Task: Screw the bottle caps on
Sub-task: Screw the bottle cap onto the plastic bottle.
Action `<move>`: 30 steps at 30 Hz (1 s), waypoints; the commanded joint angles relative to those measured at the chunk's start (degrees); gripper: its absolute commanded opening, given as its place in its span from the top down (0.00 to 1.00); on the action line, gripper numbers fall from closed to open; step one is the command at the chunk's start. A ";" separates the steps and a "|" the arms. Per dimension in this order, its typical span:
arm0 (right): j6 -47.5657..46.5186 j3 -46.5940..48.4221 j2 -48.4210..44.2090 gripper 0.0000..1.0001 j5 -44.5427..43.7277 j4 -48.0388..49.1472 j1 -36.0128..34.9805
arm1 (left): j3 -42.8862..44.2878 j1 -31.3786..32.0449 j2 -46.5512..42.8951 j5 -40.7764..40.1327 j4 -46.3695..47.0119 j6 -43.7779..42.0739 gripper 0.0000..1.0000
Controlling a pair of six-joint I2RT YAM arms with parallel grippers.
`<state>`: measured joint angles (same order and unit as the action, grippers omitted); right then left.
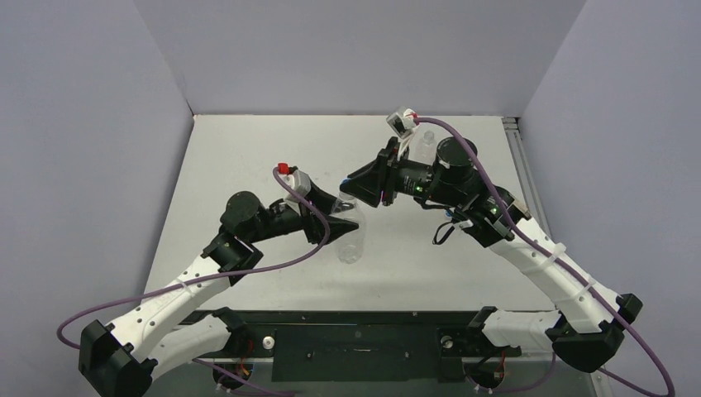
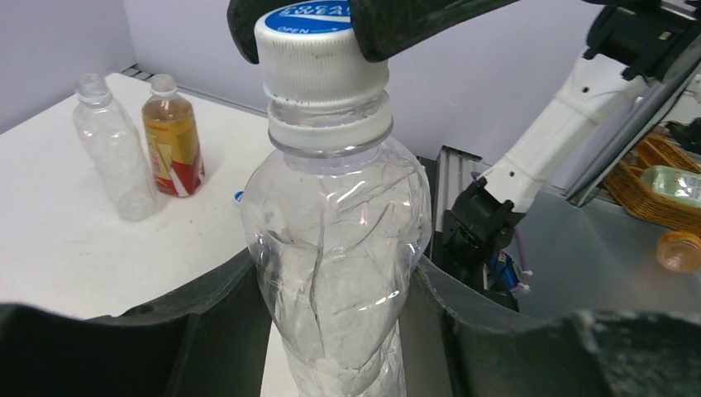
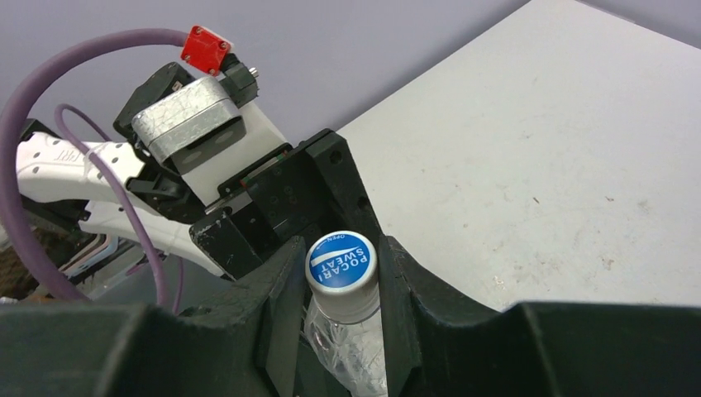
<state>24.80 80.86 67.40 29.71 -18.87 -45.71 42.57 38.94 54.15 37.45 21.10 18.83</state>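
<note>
A clear colourless bottle is held upright in the air above mid-table, and my left gripper is shut on its body. A blue-and-white bottle cap sits on its neck. My right gripper comes from the side and is shut on that cap, one finger on each side. In the top view the right gripper is just above the left gripper. An amber-orange bottle with a red band and a second clear bottle stand together at the back.
A small blue-edged object peeks out on the table behind the held bottle. The right arm's white link crosses beside it. Off the table's right edge, a wicker basket holds more bottles. Grey walls surround the table.
</note>
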 commanded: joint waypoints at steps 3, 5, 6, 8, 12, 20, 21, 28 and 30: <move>3.88 0.31 2.52 0.92 -7.58 -6.30 -3.56 | 4.80 -0.05 -0.27 -16.45 -0.49 -5.24 0.89; 4.45 1.03 2.79 0.93 -11.74 -7.59 -4.42 | 5.26 0.07 -0.04 -19.75 -1.20 -5.63 0.89; 4.68 1.68 2.90 0.94 -13.21 -8.11 -5.10 | 5.62 0.08 0.06 -21.71 -1.48 -5.95 0.89; 5.75 2.62 3.44 0.95 -17.71 -9.43 -5.86 | 6.39 0.16 0.59 -24.96 -2.23 -6.19 0.90; 8.31 4.25 4.61 0.98 -27.07 -11.62 -7.91 | 8.17 0.52 2.18 -30.98 -3.41 -6.54 0.91; 12.81 9.08 8.31 1.00 -46.40 -16.86 -12.50 | 10.84 1.12 6.08 -39.94 -5.25 -6.10 0.92; 13.21 10.55 9.25 1.00 -47.81 -17.41 -13.06 | 11.17 1.16 6.65 -40.37 -5.31 -5.97 0.92; 14.94 15.11 12.84 0.93 -56.85 -19.36 -16.79 | 11.97 1.28 8.34 -40.33 -5.50 -6.10 0.92; 14.95 15.37 12.70 0.86 -56.91 -18.68 -16.86 | 12.07 1.23 8.33 -39.73 -6.03 -6.66 0.92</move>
<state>36.14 94.50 80.73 -27.44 -30.65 -59.05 50.11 41.98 61.73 9.37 10.37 11.77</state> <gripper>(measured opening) 0.305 0.458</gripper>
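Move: The right fingers already pinch the blue-topped cap on the neck of the plastic bottle, whose middle is about 10 cm straight below them. The left hand still grips that bottle's upper body, with the cap about 8 cm directly above. From the right hand, all on the table, a clear bottle stands some 32 cm ahead and 23 cm right, a tea bottle about 26 ahead and 29 right, and a loose cap about 20 ahead and 29 right. Keeping its pinch on the cap, the right hand twists it clockwise about 45 degrees while the left, still clasping the bottle, turns it some 25 degrees counter-clockwise underneath. Both hands travel forward together about 9 cm, sinking slightly, towards the depth of the standing bottles; neither grip opens or closes. ##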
